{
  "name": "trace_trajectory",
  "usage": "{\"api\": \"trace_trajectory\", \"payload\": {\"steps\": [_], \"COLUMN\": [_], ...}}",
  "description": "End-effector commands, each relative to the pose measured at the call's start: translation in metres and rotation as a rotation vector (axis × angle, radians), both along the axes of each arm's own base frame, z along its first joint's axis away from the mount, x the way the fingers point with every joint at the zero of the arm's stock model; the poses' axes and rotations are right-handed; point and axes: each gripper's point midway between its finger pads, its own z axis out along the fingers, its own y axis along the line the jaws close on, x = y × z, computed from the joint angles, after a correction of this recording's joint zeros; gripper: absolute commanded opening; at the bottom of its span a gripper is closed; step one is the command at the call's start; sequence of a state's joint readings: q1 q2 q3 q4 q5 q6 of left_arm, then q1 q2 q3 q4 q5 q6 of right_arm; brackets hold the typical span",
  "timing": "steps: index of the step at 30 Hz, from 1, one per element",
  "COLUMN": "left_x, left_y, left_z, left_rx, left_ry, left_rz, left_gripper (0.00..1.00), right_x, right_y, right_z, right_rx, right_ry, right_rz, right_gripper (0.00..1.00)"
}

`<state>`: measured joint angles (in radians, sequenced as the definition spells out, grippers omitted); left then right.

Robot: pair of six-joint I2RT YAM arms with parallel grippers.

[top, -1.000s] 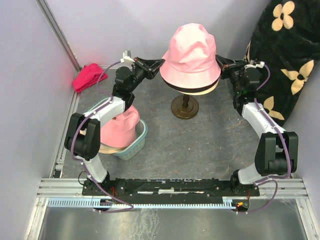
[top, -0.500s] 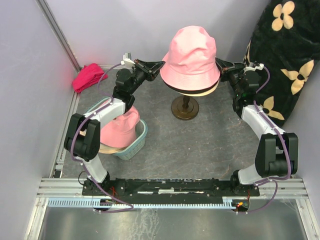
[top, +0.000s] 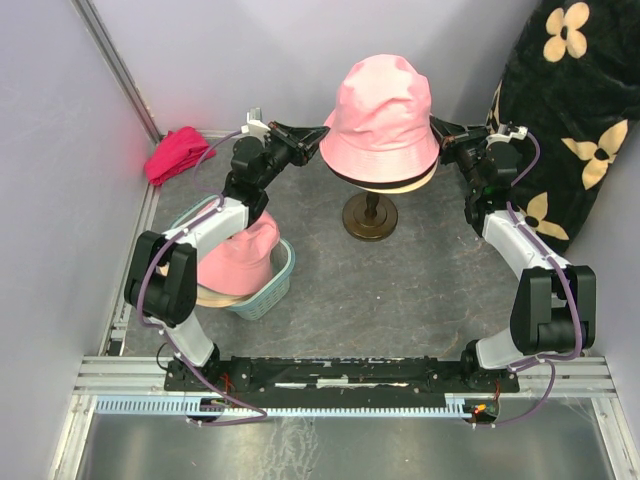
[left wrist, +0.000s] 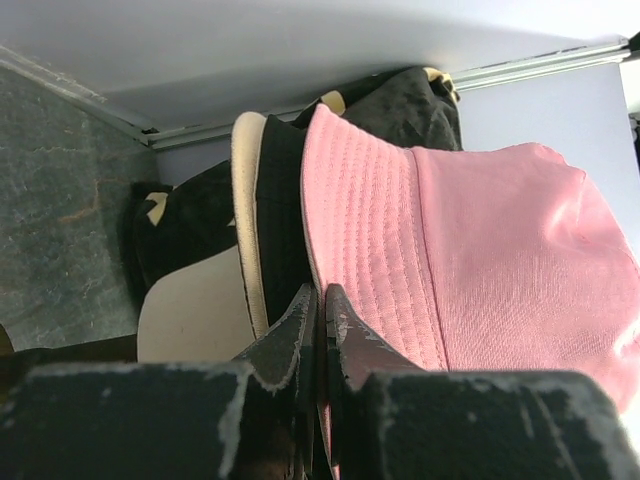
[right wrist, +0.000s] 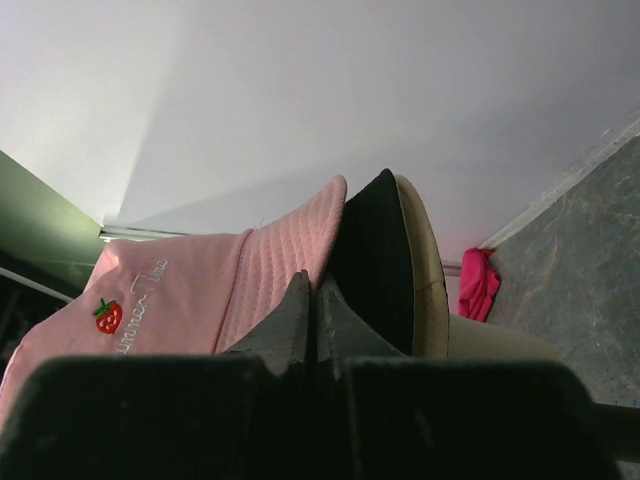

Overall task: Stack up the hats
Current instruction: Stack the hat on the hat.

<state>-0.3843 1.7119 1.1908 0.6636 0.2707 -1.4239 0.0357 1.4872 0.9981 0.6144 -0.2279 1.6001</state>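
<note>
A pink hat sits on top of a black hat and a beige hat, all on the mannequin head. My left gripper is shut on the left brim of the pink hat. Its tips pinch the brim edge beside the black hat and the beige brim. My right gripper is shut on the right brim of the pink hat, next to the black hat and the beige brim. Another pink hat lies in a basket.
The mannequin's dark stand rises from the middle of the floor. A teal basket stands by the left arm. A magenta cloth bundle lies at the back left. A black flowered cushion leans against the right wall.
The pink hat has come down a little over the stack, and both grippers have sunk slightly with it, still gripping its brim.
</note>
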Motion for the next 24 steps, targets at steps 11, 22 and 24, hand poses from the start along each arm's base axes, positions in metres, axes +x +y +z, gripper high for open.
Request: {"api": "trace_trajectory", "payload": {"steps": [11,22,24], "left_x": [0.01,0.006,0.006], "left_y": [0.002,0.001,0.0], "left_z": [-0.047,-0.027,-0.025], "left_rx": [0.151,0.101,0.099], "left_ry": [0.147,0.07,0.066], "left_rz": [0.013,0.003,0.001], "left_gripper": [0.03,0.09,0.09], "right_x": [0.008,0.001,-0.004], "right_y": [-0.009,-0.015,-0.019], "right_z": [-0.026,0.011,0.016], "right_rx": [-0.1,-0.125,-0.127], "right_ry": [0.094,0.011,0.001], "right_rz": [-0.039,-0.063,-0.082], "right_gripper": [0.04,0.41,0.43]}}
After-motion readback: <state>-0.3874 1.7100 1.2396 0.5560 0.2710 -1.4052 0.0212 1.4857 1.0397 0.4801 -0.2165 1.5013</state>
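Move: The pink hat I hold by opposite sides of its brim has its middle roughly 12 cm to the right of my left hand, 1 cm farther out and 4 cm up, and about 12 cm to the left of my right hand, level in reach and 3 cm up. The black hat sits right beneath, its middle some 3 cm lower, and the stand's base is about 30 cm below the pink hat's middle. The basket lies some 20 cm left of my left hand and 12 cm back. My right hand first holds nearly still with its pinch on the brim, then spreads its fingers to a bit under half open and lets go, while sinking about 1.5 cm, easing about 1 cm to the right and rolling some 5 degrees left side down. My left hand stays in place, still pinching the other side of the brim. ##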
